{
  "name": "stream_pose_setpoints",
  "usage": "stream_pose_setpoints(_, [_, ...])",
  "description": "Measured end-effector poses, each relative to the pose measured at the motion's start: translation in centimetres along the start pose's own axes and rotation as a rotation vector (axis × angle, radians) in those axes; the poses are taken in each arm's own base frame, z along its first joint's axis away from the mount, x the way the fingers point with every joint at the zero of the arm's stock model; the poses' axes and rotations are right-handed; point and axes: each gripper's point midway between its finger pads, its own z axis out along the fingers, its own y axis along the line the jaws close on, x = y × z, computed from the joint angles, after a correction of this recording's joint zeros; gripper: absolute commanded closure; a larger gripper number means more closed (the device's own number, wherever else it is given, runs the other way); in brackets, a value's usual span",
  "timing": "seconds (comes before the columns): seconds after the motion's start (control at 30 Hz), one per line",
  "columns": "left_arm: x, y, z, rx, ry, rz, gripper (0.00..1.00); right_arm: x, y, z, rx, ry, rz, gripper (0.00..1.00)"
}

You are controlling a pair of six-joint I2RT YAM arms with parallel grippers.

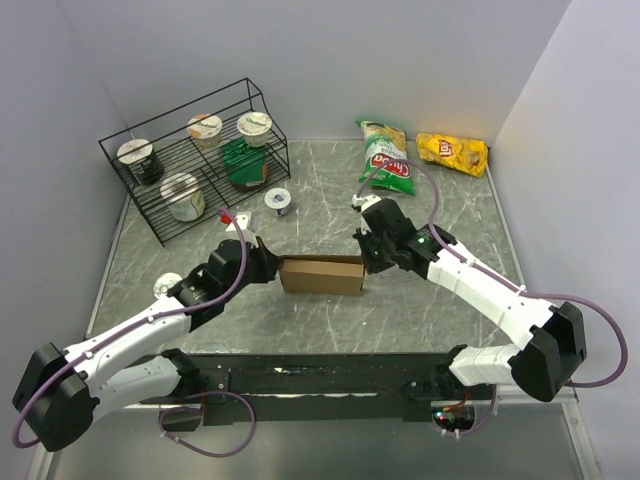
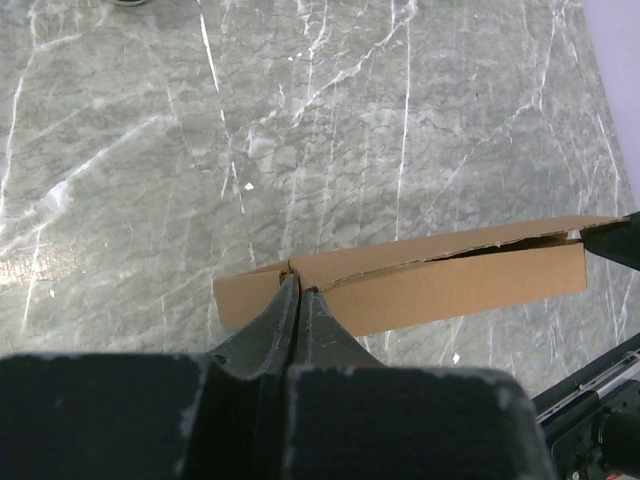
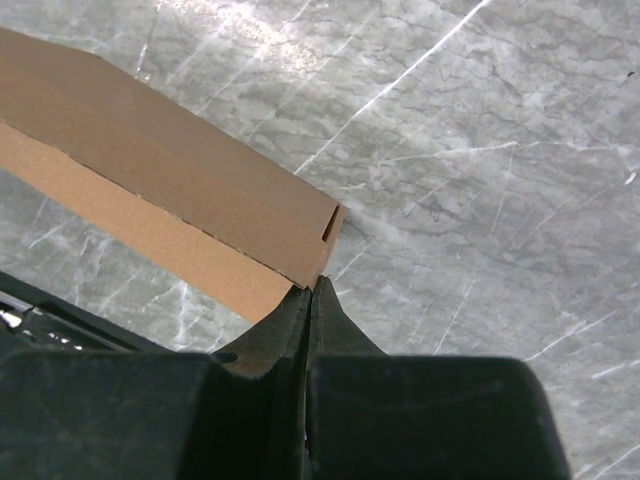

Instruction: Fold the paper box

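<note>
The paper box [image 1: 320,273] is plain brown cardboard, folded into a low, not fully closed rectangle on the marble table between my two arms. My left gripper [image 1: 270,268] is shut, and its tips touch the box's left end. In the left wrist view the closed tips [image 2: 298,287] meet the top seam of the box [image 2: 450,285]. My right gripper [image 1: 368,262] is also shut, with its tips against the box's right end. Seen from the right wrist, the closed tips [image 3: 316,287] rest at the near corner of the box [image 3: 170,190]. Nothing shows between either pair of fingers.
A black wire rack [image 1: 160,215] with several cups and a green packet stands at the back left. A green chip bag [image 1: 385,155] and a yellow chip bag [image 1: 452,152] lie at the back right. A small round lid [image 1: 277,200] sits behind the box. Walls close in on three sides.
</note>
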Motion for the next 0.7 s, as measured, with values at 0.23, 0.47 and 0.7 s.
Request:
stream_pose_setpoints(0.23, [-0.1,0.3,0.1,-0.003,-0.001,0.02,0.99,0.2,0.2,-0.3,-0.014,0.007,0.004,0.64])
stream_pose_setpoints(0.47, [-0.3,0.3,0.5,-0.018,0.019,0.073,0.99,-0.2,0.2,-1.5,-0.019,-0.006,0.001,0.52])
stream_pose_setpoints(0.7, [-0.3,-0.3,0.9,-0.023,0.044,0.118,0.99,-1.5,0.2,-2.8,-0.024,-0.054,-0.003,0.57])
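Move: The box, its lid nearly down, lies between the grippers: its middle is about 10 cm to the right of the left fingers and 3 cm below them, roughly 1 cm back. From the right fingers, which sit at its right end, it is some 9 cm to the left, 1 cm back and 3 cm below. From the left hand, the small white-lidded tub is about 16 cm ahead, in line. The green chip bag is roughly 25 cm ahead of the right hand and 5 cm to its right. Open the right fingers about halfway to release the lid's corner at the box's right end, easing back slightly, then lift that hand straight up about 3 cm, away from the box. Keep the left fingers shut on the lid's left end, nudging them about 1 cm forward and a little right while rolling the hand some 5 to 10 degrees, its left side rising. ##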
